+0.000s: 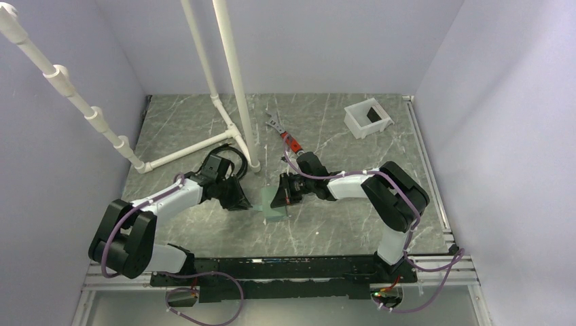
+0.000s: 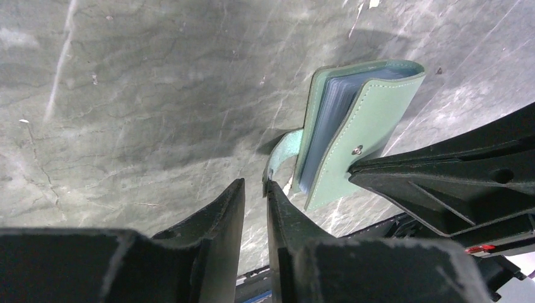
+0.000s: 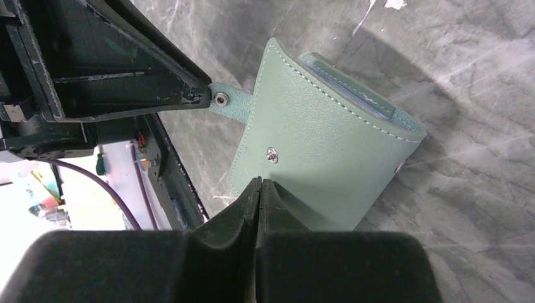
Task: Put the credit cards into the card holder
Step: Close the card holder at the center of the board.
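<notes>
The grey-green card holder (image 1: 274, 202) stands tilted on the table between both grippers, folded almost closed. Its snap strap (image 2: 285, 148) sticks out toward my left gripper (image 2: 255, 184). That gripper's jaws are a narrow gap apart, and the strap's end rests against the right fingertip (image 2: 272, 189). My right gripper (image 3: 260, 182) is shut, with its tips against the holder's outer cover (image 3: 328, 158) just below the snap stud. Bluish-grey leaves (image 2: 333, 104) show inside the holder. I cannot tell whether they are cards. No loose credit card is in view.
A white square-walled tub (image 1: 367, 118) stands at the back right. A red-handled tool (image 1: 283, 134) lies behind the holder. A white pipe frame (image 1: 234, 125) rises at the back left. The black base rail (image 1: 285, 268) runs along the near edge.
</notes>
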You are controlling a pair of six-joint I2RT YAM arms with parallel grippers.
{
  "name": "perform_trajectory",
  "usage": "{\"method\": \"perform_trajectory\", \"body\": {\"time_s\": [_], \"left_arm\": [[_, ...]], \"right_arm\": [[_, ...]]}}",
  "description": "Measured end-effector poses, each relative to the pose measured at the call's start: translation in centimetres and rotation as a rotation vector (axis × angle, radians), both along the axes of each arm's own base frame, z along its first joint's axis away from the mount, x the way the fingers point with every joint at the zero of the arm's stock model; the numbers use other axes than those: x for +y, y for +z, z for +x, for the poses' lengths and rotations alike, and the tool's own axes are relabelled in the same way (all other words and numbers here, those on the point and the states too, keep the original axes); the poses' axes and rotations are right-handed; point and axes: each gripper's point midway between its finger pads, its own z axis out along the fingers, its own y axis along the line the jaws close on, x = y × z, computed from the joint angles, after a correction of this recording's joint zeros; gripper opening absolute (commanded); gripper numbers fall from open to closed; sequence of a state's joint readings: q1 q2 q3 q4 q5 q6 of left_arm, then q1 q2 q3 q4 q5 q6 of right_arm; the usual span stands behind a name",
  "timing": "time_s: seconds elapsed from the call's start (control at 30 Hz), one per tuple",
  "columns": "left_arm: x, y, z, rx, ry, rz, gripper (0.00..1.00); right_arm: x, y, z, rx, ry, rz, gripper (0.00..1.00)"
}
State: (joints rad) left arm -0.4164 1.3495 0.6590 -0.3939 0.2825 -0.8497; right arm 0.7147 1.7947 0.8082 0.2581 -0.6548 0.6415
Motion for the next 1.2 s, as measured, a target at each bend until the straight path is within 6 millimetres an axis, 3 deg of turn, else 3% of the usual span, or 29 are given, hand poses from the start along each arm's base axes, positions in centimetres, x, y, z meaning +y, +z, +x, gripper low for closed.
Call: {"method": "perform_trajectory", "body": {"time_s": [0.23,0.37,0.53,0.87,1.2], "left_arm": [[-0.4,0.0,0.2,-0.007,-0.008,-0.012,0.19],[-0.6,0.0,0.4,-0.010,-0.013,-0.024,0.00],[-1.3,0.2,0.6,-0.017,-0.031,-0.060,0.00],[-3.9,2.5,1.6,-0.120,-0.121,-0.187,0.00],[-5.5,2.4,1.6,-0.136,-0.217,-0.182,0.00]], "right_arm": [[0.0,0.0,0.0,-0.004,0.003,-0.001,0.00],[0.0,-0.1,0.0,-0.004,0.003,-0.001,0.00],[0.0,-0.1,0.0,-0.007,0.006,-0.002,0.00],[0.1,-0.2,0.1,-0.022,0.027,0.001,0.00],[0.2,-0.1,0.1,-0.019,0.040,0.001,0.00]]}}
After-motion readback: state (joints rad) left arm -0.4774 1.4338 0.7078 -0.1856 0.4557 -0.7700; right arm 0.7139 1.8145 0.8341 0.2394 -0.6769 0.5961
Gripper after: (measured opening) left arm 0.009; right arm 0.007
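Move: Right at the left fingertips lies the strap end of the card holder, about 1 cm to their right and between the not yet shut fingers. The card holder's middle is some 8 cm to the right and 1 cm ahead; the white pole's foot stands about 15 cm ahead, 1 cm to the right. The right fingertips already rest on the card holder, its middle about 1 cm to their right and 1 cm below; the strap end is 7 cm to their left. Pinching the strap end fully shut after easing barely 1 cm to the right, the left hand carries it about 5 cm right in all, rising some 2.5 cm and edging forward, up and over the card holder's edge towards the flap's snap, while its wrist turns roughly 15 degrees, clockwise. The right hand, fingers shut, keeps holding the closed flap down. ##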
